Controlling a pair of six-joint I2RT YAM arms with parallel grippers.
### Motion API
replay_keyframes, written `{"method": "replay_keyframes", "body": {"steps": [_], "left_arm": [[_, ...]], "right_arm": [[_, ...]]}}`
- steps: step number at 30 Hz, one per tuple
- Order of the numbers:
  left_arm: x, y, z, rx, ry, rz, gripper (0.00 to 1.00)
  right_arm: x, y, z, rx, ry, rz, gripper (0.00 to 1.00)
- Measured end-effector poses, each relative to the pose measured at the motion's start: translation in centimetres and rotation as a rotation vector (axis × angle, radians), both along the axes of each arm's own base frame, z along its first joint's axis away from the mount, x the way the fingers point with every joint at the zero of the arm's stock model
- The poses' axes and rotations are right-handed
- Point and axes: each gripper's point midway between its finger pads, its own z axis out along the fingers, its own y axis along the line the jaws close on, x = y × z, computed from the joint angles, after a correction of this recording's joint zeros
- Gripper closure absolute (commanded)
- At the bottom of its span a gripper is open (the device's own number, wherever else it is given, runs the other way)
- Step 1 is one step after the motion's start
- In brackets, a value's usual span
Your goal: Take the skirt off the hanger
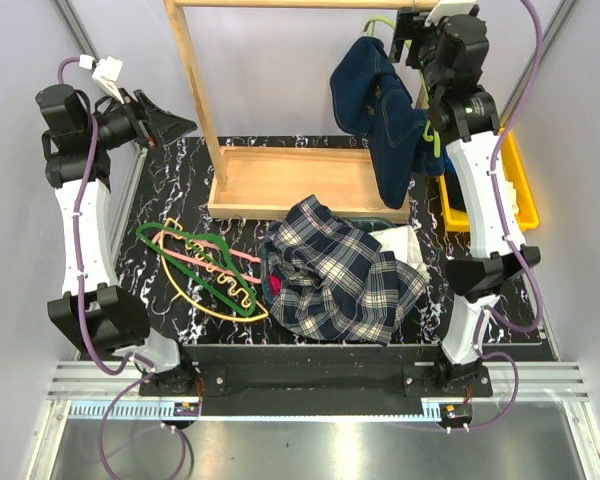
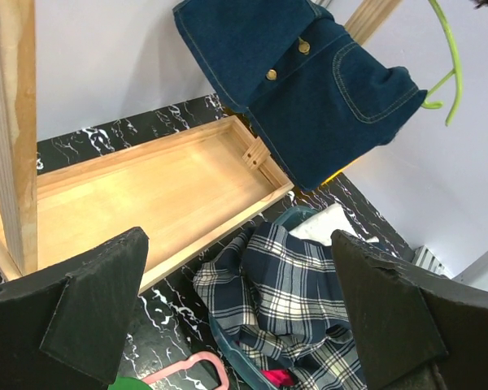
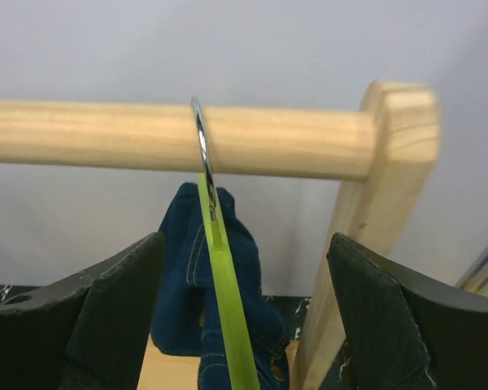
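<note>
The plaid skirt [image 1: 340, 275] lies crumpled in a heap at the middle of the table, also in the left wrist view [image 2: 301, 292]. The dark green hanger [image 1: 195, 252] lies flat on the table to its left, bare and apart from it. My left gripper [image 1: 175, 127] hovers open at the far left, high above the table, with nothing between its fingers [image 2: 237, 244]. My right gripper [image 1: 412, 40] is up at the rack's rod, open, its fingers either side of the lime-green hanger [image 3: 228, 301] without touching it.
A denim garment [image 1: 385, 120] hangs on the lime-green hanger from the wooden rack's rod [image 3: 106, 134]. The rack's tray base [image 1: 300, 180] stands behind the skirt. Pink [image 1: 242, 256] and yellow [image 1: 210, 308] hangers lie with the green one. A teal bin [image 2: 228, 341] with a red garment [image 2: 281, 378] sits under the skirt. A yellow bin [image 1: 520, 190] stands at right.
</note>
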Motion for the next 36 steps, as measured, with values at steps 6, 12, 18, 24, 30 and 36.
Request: {"method": "replay_keyframes", "body": {"steps": [6,12,18,24,30,36], "left_arm": [[0.7,0.2,-0.7,-0.007,0.021,0.001,0.01],[0.8,0.2,-0.9,-0.008,0.025,0.001,0.01],[0.8,0.2,-0.8,-0.012,0.025,0.001,0.01],[0.9,0.1,-0.4,-0.016,0.011,0.0,0.01],[1.3,-0.5,-0.2,-0.03,0.007,-0.019,0.01],[1.3,-1.7,-0.7,-0.037,0.021,-0.05,0.01]], "right_arm": [[3.0,1.2,-3.9,0.048,0.083,0.058,0.31],[4.1,1.9,-5.1,0.111,0.112,0.097,0.71],[3.8,2.3,-4.8,0.14,0.116,0.117,1.0],[2.9,2.2,-4.3,0.142,0.133,0.121,1.0],[1.3,2.8,-2.9,0.169,0.127,0.181,1.0],[-4.3,3.9,-2.4,0.191,0.186,0.31,1.0]]}}
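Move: Wide open just short of the rail, the right hand has the neck of the green hanger about 4 cm ahead, 2 cm to its left and 5 cm below. The rail runs some 5 cm ahead, straight in front and 2 cm above; its right post stands 5 cm ahead and 9 cm to the right. The skirt hangs roughly 2 cm ahead, 3 cm left and 20 cm below. From the left hand the neck lies about 16 cm ahead, 40 cm right and 6 cm higher. Dipping about 5 cm and reaching forward 4 cm, the right hand brings its open fingers around the green hanger just below its metal hook and pinches it shut there. With that grip it draws back towards the robot by some 8 cm, rising a couple of centimetres and swinging roughly 10 degrees counter-clockwise. ##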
